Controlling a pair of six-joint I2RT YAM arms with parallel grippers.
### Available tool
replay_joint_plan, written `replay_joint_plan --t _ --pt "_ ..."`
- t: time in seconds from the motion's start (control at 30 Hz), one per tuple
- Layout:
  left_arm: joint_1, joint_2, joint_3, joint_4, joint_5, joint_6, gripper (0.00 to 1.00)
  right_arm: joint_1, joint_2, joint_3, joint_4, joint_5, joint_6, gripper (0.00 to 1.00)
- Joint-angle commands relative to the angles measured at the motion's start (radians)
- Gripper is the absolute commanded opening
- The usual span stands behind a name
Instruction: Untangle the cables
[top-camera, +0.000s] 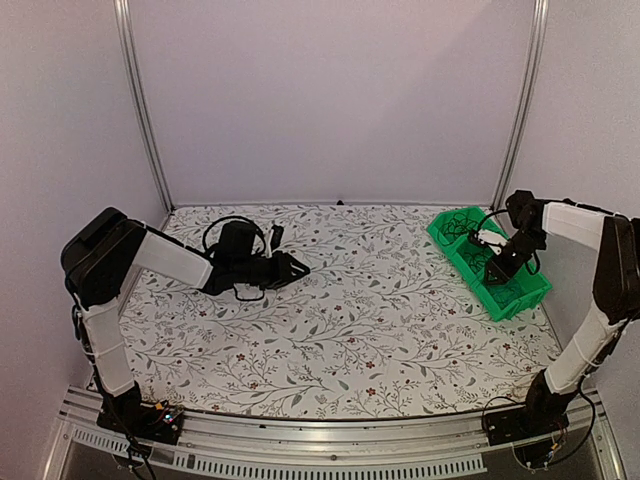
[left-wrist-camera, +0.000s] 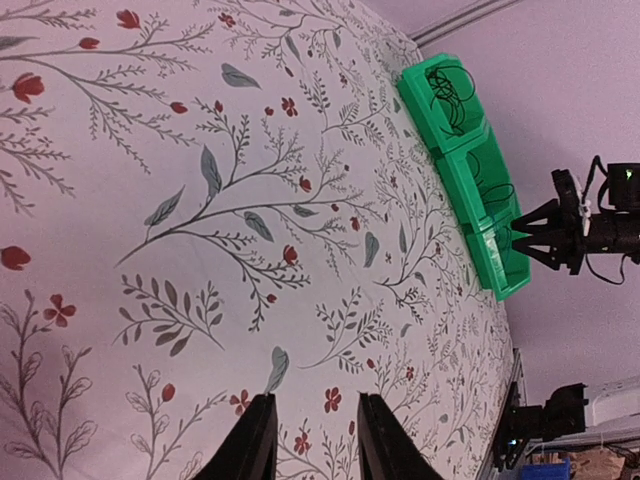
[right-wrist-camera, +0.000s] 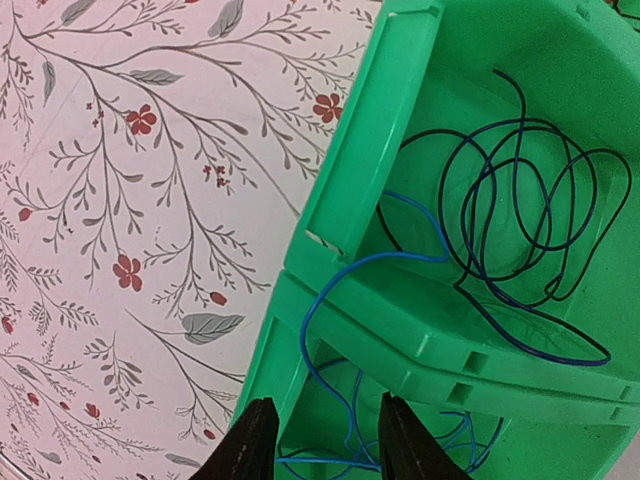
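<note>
The cables lie in a green three-compartment bin at the back right of the table. In the right wrist view a dark cable is coiled loosely in the far compartment. A blue cable runs from there over the divider into the middle compartment. My right gripper hangs just above the middle compartment. It is open, and the blue cable lies below the gap, touching neither finger. My left gripper is open and empty, low over the flowered cloth at the left-middle of the table.
The left wrist view shows the green bin far off, dark wires in its far compartment, and the right arm's gripper beside it. A thick black loop belongs to the left arm. Metal frame posts stand at the back corners.
</note>
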Motion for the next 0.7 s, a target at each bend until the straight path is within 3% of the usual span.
replay_joint_plan --t 0.0,0.27,0.37,0.53,0.67 --pt "0.012 0.008 -0.02 0.016 0.008 0.004 0.26 0.005 0.053 0.003 0.0 -0.055 0.029 0.4" --pt "0.012 0.013 -0.012 0.016 0.009 0.0 0.26 0.004 0.112 0.018 0.023 -0.084 0.037 0.39" --pt "0.011 0.014 -0.011 0.012 0.009 0.003 0.26 0.004 0.124 0.021 0.032 -0.09 0.037 0.3" --pt "0.012 0.016 -0.009 0.008 0.01 0.004 0.26 0.004 0.115 0.027 0.036 -0.1 0.037 0.03" --pt "0.012 0.016 -0.009 0.011 0.012 0.003 0.26 0.004 0.101 0.039 0.023 -0.097 0.035 0.0"
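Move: The blue cable's raised strand, arching over the divider between the box's middle and near compartments, is about 3 cm below the right hand and 1 cm to its left, level fore and aft. The rest of the blue cable lies some 1 cm ahead, 3 cm right and 7 below; the dark blue cable about 10 ahead, straight on, 7 below. From the left hand the strand is roughly 44 cm right, 2 back and 2 below. The right hand sinks about 3.5 cm, drifting left, pinches the blue cable's strand, and starts back up. ##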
